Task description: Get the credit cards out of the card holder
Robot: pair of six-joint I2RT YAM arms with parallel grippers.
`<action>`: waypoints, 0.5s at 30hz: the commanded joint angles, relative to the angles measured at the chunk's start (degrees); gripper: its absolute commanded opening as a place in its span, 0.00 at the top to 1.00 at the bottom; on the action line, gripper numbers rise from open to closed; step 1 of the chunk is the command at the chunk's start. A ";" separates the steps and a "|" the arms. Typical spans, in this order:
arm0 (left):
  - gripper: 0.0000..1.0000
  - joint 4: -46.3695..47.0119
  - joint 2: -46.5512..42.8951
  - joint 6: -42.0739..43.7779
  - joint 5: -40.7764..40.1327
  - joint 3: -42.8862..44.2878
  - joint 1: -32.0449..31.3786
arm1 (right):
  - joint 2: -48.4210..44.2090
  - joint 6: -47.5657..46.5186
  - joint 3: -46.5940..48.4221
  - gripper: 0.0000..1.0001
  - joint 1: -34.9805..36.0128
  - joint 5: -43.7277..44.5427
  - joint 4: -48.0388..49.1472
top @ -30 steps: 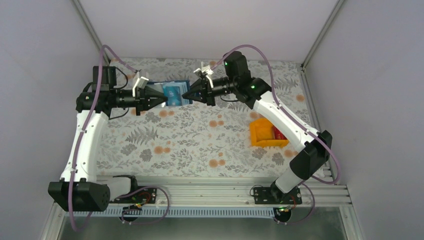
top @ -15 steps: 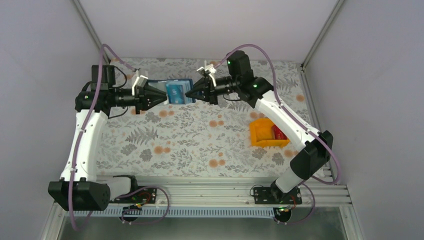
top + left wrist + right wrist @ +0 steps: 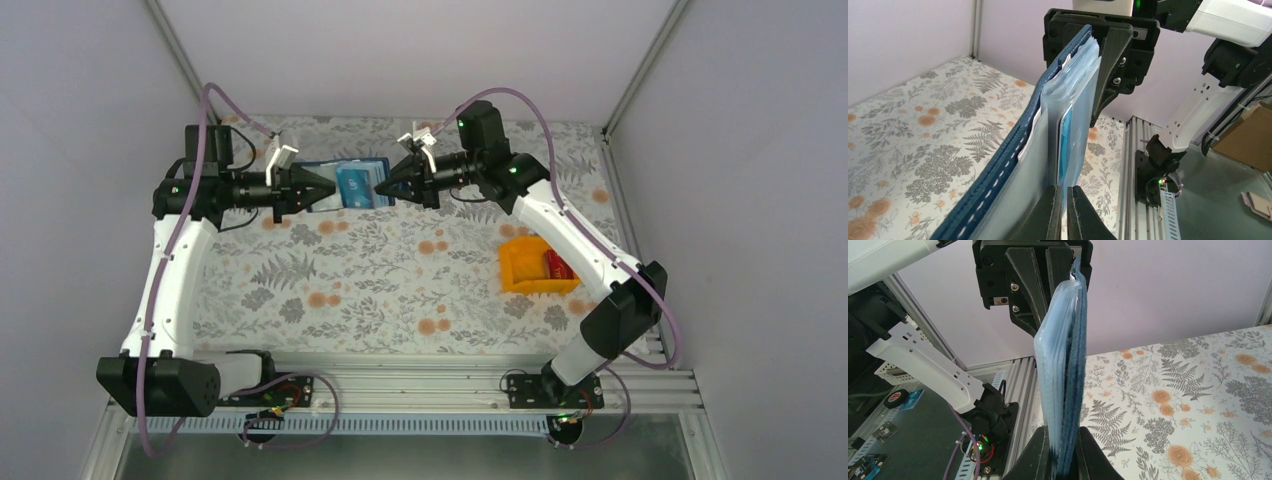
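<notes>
The card holder [image 3: 372, 168] hangs above the far middle of the table, stretched between both grippers, navy outside [image 3: 1013, 150] to the far side and pale pockets [image 3: 1075, 75] to the near side. My right gripper [image 3: 383, 184] is shut on its right end, the blue layers squeezed between the fingers [image 3: 1064, 456]. My left gripper [image 3: 335, 190] meets it from the left, its jaws [image 3: 1064, 212] shut on the edge of a blue credit card [image 3: 1068, 145] that stands in a pocket. That card shows teal-blue [image 3: 355, 183] from above. Other cards in the holder are hidden.
An orange bin [image 3: 520, 268] sits on the floral table at the right, with a red card [image 3: 558, 268] inside. Grey walls close in the left, right and back. The aluminium rail [image 3: 420, 378] with both arm bases runs along the near edge.
My left gripper's jaws parted slightly and shut again on the card's edge, its wrist turning. My right gripper and the holder drifted a little to the right.
</notes>
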 commanded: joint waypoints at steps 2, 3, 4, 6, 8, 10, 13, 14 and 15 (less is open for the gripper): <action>0.83 2.47 0.28 -0.67 -1.15 1.84 -0.10 | -0.12 -1.17 1.00 0.96 0.33 -2.79 -0.33; 0.81 3.86 0.51 -2.10 -2.31 1.83 -0.16 | 0.02 -1.10 1.07 0.96 0.42 -3.35 -0.29; 0.81 4.82 0.94 -3.30 -3.16 1.89 -0.27 | 0.19 -1.14 1.15 0.96 0.53 -3.63 -0.17; 0.77 5.24 1.72 -3.87 -3.14 2.38 -0.98 | 0.42 -1.31 1.18 0.96 0.85 -3.90 -0.19; 0.72 4.97 2.18 -3.57 -2.03 2.76 -2.11 | 0.32 -1.33 1.18 0.96 0.95 -3.99 -0.11; 0.70 4.97 2.46 -3.44 -2.59 3.11 -3.24 | 0.26 -1.42 1.18 0.96 1.08 -4.15 -0.04; 0.70 5.14 2.78 -3.50 -2.66 3.64 -3.84 | 0.42 -1.59 1.56 0.96 1.20 -4.68 -0.14; 0.70 5.14 2.83 -3.57 -2.33 3.78 -4.08 | 0.45 -1.66 1.61 0.96 1.21 -4.91 -0.07; 0.72 5.05 2.90 -3.50 -1.90 3.95 -4.44 | 0.50 -1.65 1.68 0.96 1.21 -5.11 -0.10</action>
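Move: The clear sleeve leaf with the blue card stands upright in the open card holder, its middle about 4 cm to the left hand's right, level with it and neither ahead nor back. The dark blue cover is about 3 cm to the right and 2 cm ahead; the stack of other sleeves is about 7 cm to the right and 1 cm ahead. The right hand, already pinching the holder's right end, has the leaf about 5 cm to its left, level with it. From almost shut at the leaf, the left fingers open to about a third, one finger bearing on the leaf's face and spreading it from the sleeve stack. The hand first eases forward about 1 cm, then slides some 1.5 cm right, farther in towards the holder. The right hand keeps its pinch on the holder and stays in place. ##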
